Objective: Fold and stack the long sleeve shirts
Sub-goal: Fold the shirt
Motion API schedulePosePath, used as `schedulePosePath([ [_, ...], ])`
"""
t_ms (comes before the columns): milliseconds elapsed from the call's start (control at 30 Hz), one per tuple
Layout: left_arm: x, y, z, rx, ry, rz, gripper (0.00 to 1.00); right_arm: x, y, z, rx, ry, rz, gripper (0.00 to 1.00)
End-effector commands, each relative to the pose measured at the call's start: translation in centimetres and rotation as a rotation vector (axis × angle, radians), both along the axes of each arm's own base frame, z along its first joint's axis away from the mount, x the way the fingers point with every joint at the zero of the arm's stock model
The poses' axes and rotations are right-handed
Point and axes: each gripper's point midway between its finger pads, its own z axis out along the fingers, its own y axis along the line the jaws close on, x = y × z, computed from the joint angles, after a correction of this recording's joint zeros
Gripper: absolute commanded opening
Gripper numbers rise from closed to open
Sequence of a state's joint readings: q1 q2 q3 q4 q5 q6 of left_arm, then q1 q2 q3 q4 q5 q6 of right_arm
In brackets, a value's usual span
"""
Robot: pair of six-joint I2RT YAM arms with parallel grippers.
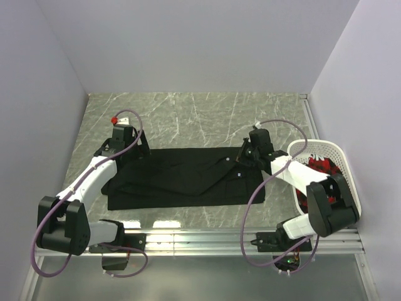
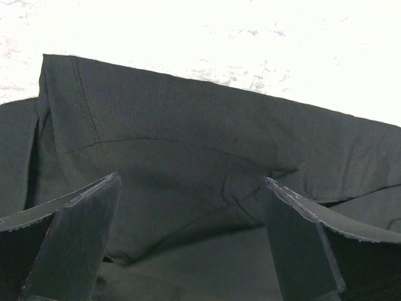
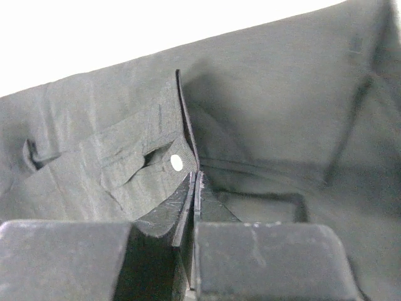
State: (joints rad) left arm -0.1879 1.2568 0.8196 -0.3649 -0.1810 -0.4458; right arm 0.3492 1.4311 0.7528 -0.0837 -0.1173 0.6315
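Note:
A black long sleeve shirt (image 1: pixel 188 179) lies partly folded across the middle of the marble table. My left gripper (image 1: pixel 136 149) hovers at the shirt's far left corner. In the left wrist view it (image 2: pixel 191 182) is open wide, with only flat black cloth (image 2: pixel 188 125) between its fingers. My right gripper (image 1: pixel 244 155) sits at the shirt's far right edge. In the right wrist view its jaws (image 3: pixel 196 172) are pressed together on a raised cloth edge of the shirt (image 3: pixel 282 113), beside a small pale button (image 3: pixel 177 162).
A white plastic basket (image 1: pixel 338 150) stands at the right edge of the table, with red and dark cloth (image 1: pixel 322 166) inside. The right arm reaches over the basket. Grey walls close in on the left, back and right.

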Motion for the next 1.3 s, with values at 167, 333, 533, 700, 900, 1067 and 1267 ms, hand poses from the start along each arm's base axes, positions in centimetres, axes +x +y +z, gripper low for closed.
schedulePosePath([
  [167,1.0,-0.4,1.5,-0.001,-0.037,-0.011,0.99,-0.5,-4.1,-0.3,-0.083,-0.018,-0.22,0.0],
  [333,1.0,-0.2,1.5,-0.001,-0.035,-0.006,0.99,-1.0,-5.0,-0.5,-0.095,-0.024,-0.261,0.0],
  [533,1.0,-0.3,1.3,0.004,-0.023,-0.007,0.99,-1.1,-5.6,-0.8,-0.106,-0.025,-0.299,0.0],
  [700,0.9,-0.2,1.0,0.006,-0.011,-0.003,0.99,-0.6,-5.6,-1.0,-0.111,-0.027,-0.301,0.08],
  [900,0.8,0.1,0.8,0.01,-0.003,0.016,0.99,0.0,-5.9,0.1,-0.13,-0.059,-0.301,0.32],
  [1067,0.6,0.2,0.9,-0.01,-0.002,0.055,0.98,0.1,-5.1,3.4,-0.139,-0.135,-0.233,0.58],
  [1267,0.4,-0.9,0.9,-0.125,-0.008,0.119,0.94,-1.0,3.4,10.0,0.148,-0.32,0.206,0.61],
])
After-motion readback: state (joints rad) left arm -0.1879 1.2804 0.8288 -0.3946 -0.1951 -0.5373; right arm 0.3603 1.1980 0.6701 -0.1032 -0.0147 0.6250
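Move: Just above the folded shirt, the shut right fingers already hold the sleeve cuff; its white button sits some 3 cm to their left. The shirt's right side edge, towards which the cuff goes, is about 8 cm to the hand's right, 3 cm back and 5 cm below; the far edge runs about 5 cm straight ahead at that same depth. From the left hand, hovering open, the cuff button lies roughly 40 cm right, 3 cm back and 6 cm lower. Drawing the pinched cuff about 5 cm to the right towards the shirt's side edge, the right hand also eases some 2 cm back and 2 cm down, turning roughly 15 degrees clockwise. There its fingers open to over half and let go of the cuff, and the empty hand lifts some 6 cm while swinging about 3 cm back to the left. ##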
